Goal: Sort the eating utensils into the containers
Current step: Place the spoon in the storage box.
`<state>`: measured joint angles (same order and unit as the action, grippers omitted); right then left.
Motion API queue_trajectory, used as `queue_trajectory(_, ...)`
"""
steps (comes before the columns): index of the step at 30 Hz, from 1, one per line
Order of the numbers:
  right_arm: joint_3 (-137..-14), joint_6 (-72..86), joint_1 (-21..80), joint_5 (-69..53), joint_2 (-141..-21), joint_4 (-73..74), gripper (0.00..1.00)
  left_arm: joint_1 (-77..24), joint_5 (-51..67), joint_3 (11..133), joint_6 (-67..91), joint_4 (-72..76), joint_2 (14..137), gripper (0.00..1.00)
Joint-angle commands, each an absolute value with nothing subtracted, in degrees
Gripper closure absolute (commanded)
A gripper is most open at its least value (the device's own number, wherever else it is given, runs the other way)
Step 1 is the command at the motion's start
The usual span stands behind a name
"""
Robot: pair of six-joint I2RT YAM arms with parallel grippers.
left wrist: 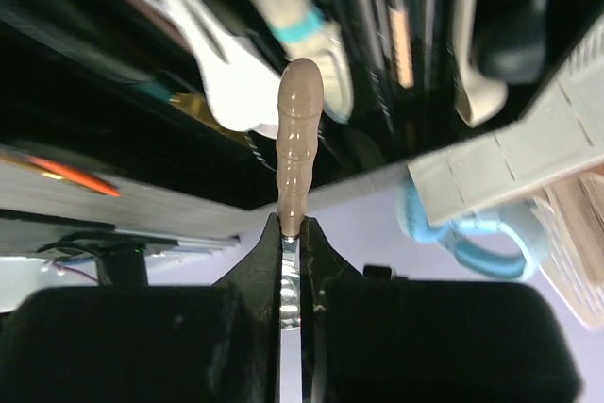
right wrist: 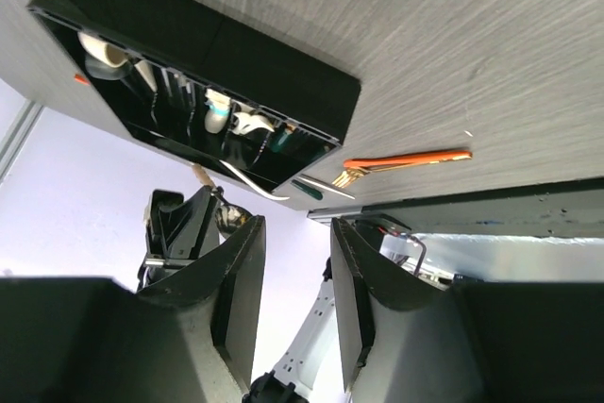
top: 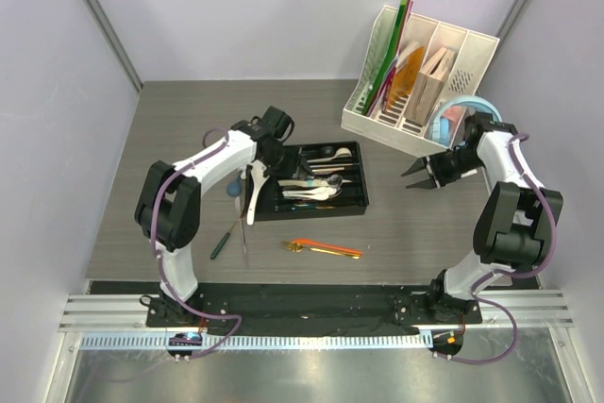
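Observation:
My left gripper (left wrist: pixel 293 226) is shut on the steel neck of a tan-handled utensil (left wrist: pixel 298 129). Its handle points out over the black cutlery tray (top: pixel 357 203). From above, this gripper (top: pixel 258 159) hovers at the tray's left end. White soup spoons (top: pixel 311 192) and dark pieces lie in the tray's compartments. My right gripper (top: pixel 418 176) hangs open and empty to the right of the tray. An orange-handled fork (top: pixel 323 248) and a green-handled utensil (top: pixel 224 238) lie on the table in front of the tray. In the right wrist view the gripper (right wrist: pixel 296 233) looks down on the tray (right wrist: pixel 283 82) and the fork (right wrist: pixel 406 159).
A white slotted file organiser (top: pixel 420 82) with folders stands at the back right. Light-blue headphones (top: pixel 451 118) rest beside it, close behind my right arm. A long pale utensil (top: pixel 250 193) and a thin one (top: pixel 244 238) lie left of the tray.

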<state>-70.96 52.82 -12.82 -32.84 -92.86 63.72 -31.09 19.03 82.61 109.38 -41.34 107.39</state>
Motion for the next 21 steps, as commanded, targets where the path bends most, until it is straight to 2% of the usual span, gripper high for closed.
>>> queue_trajectory(1,-69.96,52.12,-13.01,-32.52,-90.44,65.48,0.61,-31.11,12.58,86.75,110.04,-54.83,103.54,1.00)
queue_trajectory(21,-65.22,51.94,-12.92,-34.54,-87.36,63.98,0.61,-31.73,15.65,78.67,111.35,-47.46,108.46,1.00)
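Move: The left hand already holds the spoon over the storage box, its bowl out to the right. The slot with the white spoons has its middle about 6 cm back, 4 cm right and 8 cm below the hand. The turquoise-banded knife lies roughly 3 cm back and 5 cm right, the big white spoon some 11 cm left and 4 cm back. From the idle right hand the white spoons are about 31 cm left, 3 cm back and 10 cm down. Keeping its pinch on the spoon's shaft, the left hand brings the spoon over the box towards the white-spoon slot: first back and left at nearly the same height, then straight on down and back, about 4 cm lower and 3 cm farther back in all, with some 3 cm to the left, while the fingers tip about 10 degrees nearer to straight down. The empty right hand, fingers still part open, draws back about 2 cm well clear of the box. ##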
